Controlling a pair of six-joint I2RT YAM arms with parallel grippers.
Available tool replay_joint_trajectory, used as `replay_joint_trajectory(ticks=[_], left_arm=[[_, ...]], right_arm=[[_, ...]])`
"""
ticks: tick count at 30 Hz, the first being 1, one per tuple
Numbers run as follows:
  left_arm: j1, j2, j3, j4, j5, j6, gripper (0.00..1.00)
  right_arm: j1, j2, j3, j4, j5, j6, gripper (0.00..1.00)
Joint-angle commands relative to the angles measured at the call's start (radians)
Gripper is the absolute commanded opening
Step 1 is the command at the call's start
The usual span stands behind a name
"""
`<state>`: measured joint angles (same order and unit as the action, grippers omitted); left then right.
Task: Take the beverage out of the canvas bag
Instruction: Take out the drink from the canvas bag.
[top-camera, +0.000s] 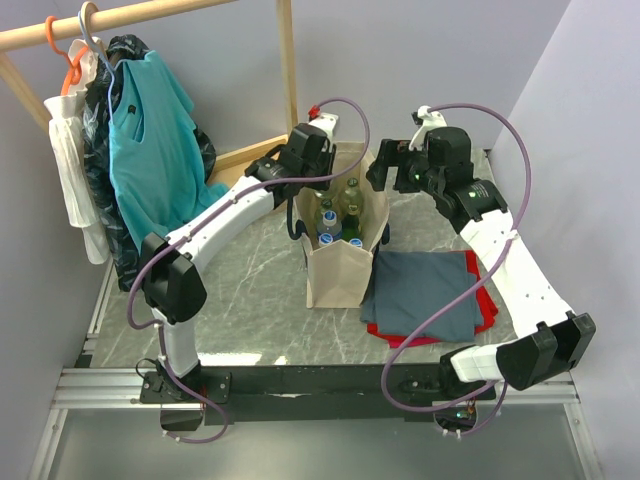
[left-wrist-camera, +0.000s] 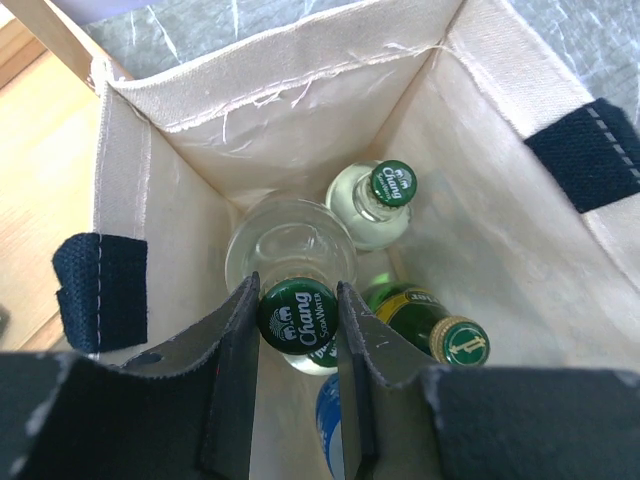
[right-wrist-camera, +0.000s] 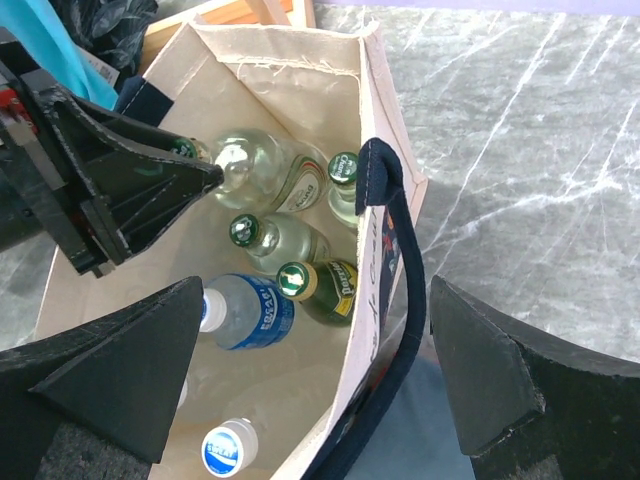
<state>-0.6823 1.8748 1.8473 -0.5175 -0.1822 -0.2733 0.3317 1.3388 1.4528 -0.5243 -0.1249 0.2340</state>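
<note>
The beige canvas bag stands upright mid-table, with its mouth open and several bottles inside. My left gripper reaches down into it and is shut on the green "Chang" cap of a clear soda water bottle. From the right wrist view, that bottle sits at the left gripper's fingertips. My right gripper hangs open above the bag's right wall and navy handle, one finger over the inside and one outside, holding nothing.
Also in the bag are two more clear green-capped bottles, a green Perrier bottle and blue-labelled water bottles. A folded grey-blue cloth lies on red fabric right of the bag. A clothes rack with a teal top stands at the back left.
</note>
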Motion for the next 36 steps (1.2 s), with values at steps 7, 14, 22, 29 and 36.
replay_joint_trajectory(ticks=[7,14,22,29,36], left_arm=[[-0.071,-0.032,0.21,0.013,0.046,0.0,0.01],[-0.088,-0.026,0.274,-0.018,0.033,0.005,0.01],[-0.088,-0.046,0.285,-0.023,0.012,0.014,0.01],[-0.088,-0.051,0.3,-0.041,-0.008,0.025,0.01],[-0.088,-0.066,0.306,-0.033,-0.011,0.042,0.01]], right_arm=[[0.009,-0.015,0.001,0.052,-0.004,-0.042,1.0],[0.007,0.031,0.037,0.03,-0.022,-0.039,1.0],[0.007,0.023,0.04,0.038,-0.041,-0.033,1.0],[0.007,0.023,0.054,0.027,-0.038,-0.038,1.0],[0.007,0.01,0.041,0.024,-0.056,-0.024,1.0]])
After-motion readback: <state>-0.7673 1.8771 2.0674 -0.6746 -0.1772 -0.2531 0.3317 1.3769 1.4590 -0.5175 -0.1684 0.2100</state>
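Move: My left hand already has the soda-water bottle by its cap. The middle of the bag mouth lies about 7 cm back and 3 to the right, level with my fingers. Some 14 cm below stand a clear bottle 4 cm back, straight in line, a green beer bottle 6 back and 5 right, and another clear one 3 ahead and 6 right. From my right hand the bag mouth is about 9 cm left, 2 back, 7 lower. Keeping the cap pinched, I draw the bottle upward about 6 cm with my left hand while bringing it back and to the right, over the bag mouth towards my open right hand, turning slightly clockwise. Most of it is one quick pull; then I ease about a centimetre back to the left and creep a little higher. ##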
